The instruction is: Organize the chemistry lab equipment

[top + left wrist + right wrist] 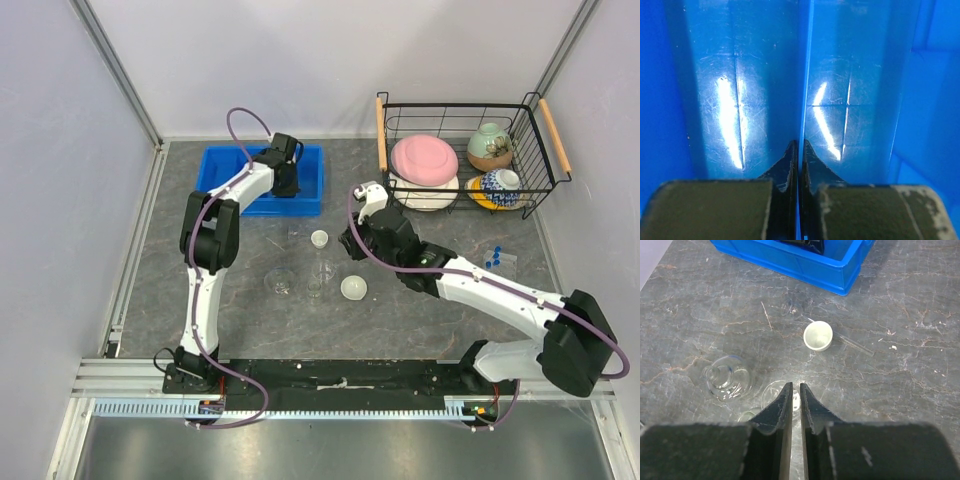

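A clear flask (279,282) (727,377), a clear beaker (322,270) (771,392) and a smaller beaker (314,289) stand mid-table. One small white dish (319,238) (818,336) sits near the blue bin's corner, another (354,288) to the right of the beakers. Blue-capped tubes (493,258) lie at the right by a clear rack. My right gripper (350,243) (795,386) hovers above the beaker, jaws nearly together with nothing between them. My left gripper (287,183) (799,145) is down inside the blue bin (225,180) (865,100), closed on its divider wall.
A wire basket (545,120) at the back right holds a pink plate (424,158) and patterned bowls (490,147). A thin clear tube (852,342) lies on the table beside the white dish. Walls close in on the left, back and right.
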You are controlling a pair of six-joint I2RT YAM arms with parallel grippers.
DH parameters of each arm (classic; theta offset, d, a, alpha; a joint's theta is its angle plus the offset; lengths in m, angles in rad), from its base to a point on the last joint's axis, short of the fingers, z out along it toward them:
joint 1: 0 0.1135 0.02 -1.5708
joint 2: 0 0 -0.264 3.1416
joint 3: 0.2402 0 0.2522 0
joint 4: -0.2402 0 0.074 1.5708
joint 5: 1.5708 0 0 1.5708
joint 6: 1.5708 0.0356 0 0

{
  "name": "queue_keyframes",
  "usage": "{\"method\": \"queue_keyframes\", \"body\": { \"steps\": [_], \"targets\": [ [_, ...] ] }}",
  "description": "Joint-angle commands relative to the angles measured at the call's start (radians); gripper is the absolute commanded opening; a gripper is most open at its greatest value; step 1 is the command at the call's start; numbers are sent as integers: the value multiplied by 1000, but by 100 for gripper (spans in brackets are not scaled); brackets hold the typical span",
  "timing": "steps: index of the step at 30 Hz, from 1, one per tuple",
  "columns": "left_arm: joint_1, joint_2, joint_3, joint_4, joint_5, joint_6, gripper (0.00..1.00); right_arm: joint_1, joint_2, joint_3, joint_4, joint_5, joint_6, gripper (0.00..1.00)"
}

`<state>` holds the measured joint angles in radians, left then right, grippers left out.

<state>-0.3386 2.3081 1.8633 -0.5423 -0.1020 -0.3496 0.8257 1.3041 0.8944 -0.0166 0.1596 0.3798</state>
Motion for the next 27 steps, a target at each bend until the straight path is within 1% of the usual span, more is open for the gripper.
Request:
{"method": "queue_keyframes", "body": {
  "steps": [1, 8, 12, 27],
  "targets": [
    [-49, -41, -108, -2, 48, -106, 2, 10, -57, -23, -6, 15, 21, 16],
    [-100, -102, -252, 70, 33, -186, 2, 41, -107, -46, -31, 41, 37, 16],
    [-132, -141, -354, 130, 38, -204, 2, 61, -134, -74, -45, 63, 48, 16],
    [-258, -259, -587, 249, -1, -325, 2, 138, -233, -153, -108, 132, 106, 16]
  ]
}}
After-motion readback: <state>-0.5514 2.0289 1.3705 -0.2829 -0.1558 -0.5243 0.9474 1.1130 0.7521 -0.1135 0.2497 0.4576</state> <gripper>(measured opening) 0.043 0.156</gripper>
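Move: Clamped in the left fingers is a divider of the blue tray. From this hand the white cup in the tray's way stands about 18 cm back and 8 cm to the right, a little lower. The beaker is some 28 cm back and 9 cm right, the flask roughly 31 cm back and 2 cm left. From the right hand, the white cup is about 6 cm ahead, 6 cm left and 18 cm below. Dragging the blue tray over the table by its pinched divider, the left hand comes back about 10 cm and some 7 cm to the right at a steady pace and nearly level, bringing the tray's near wall against the white cup and pushing it along. The right hand, empty, draws back about 6 cm, away from the cup. ##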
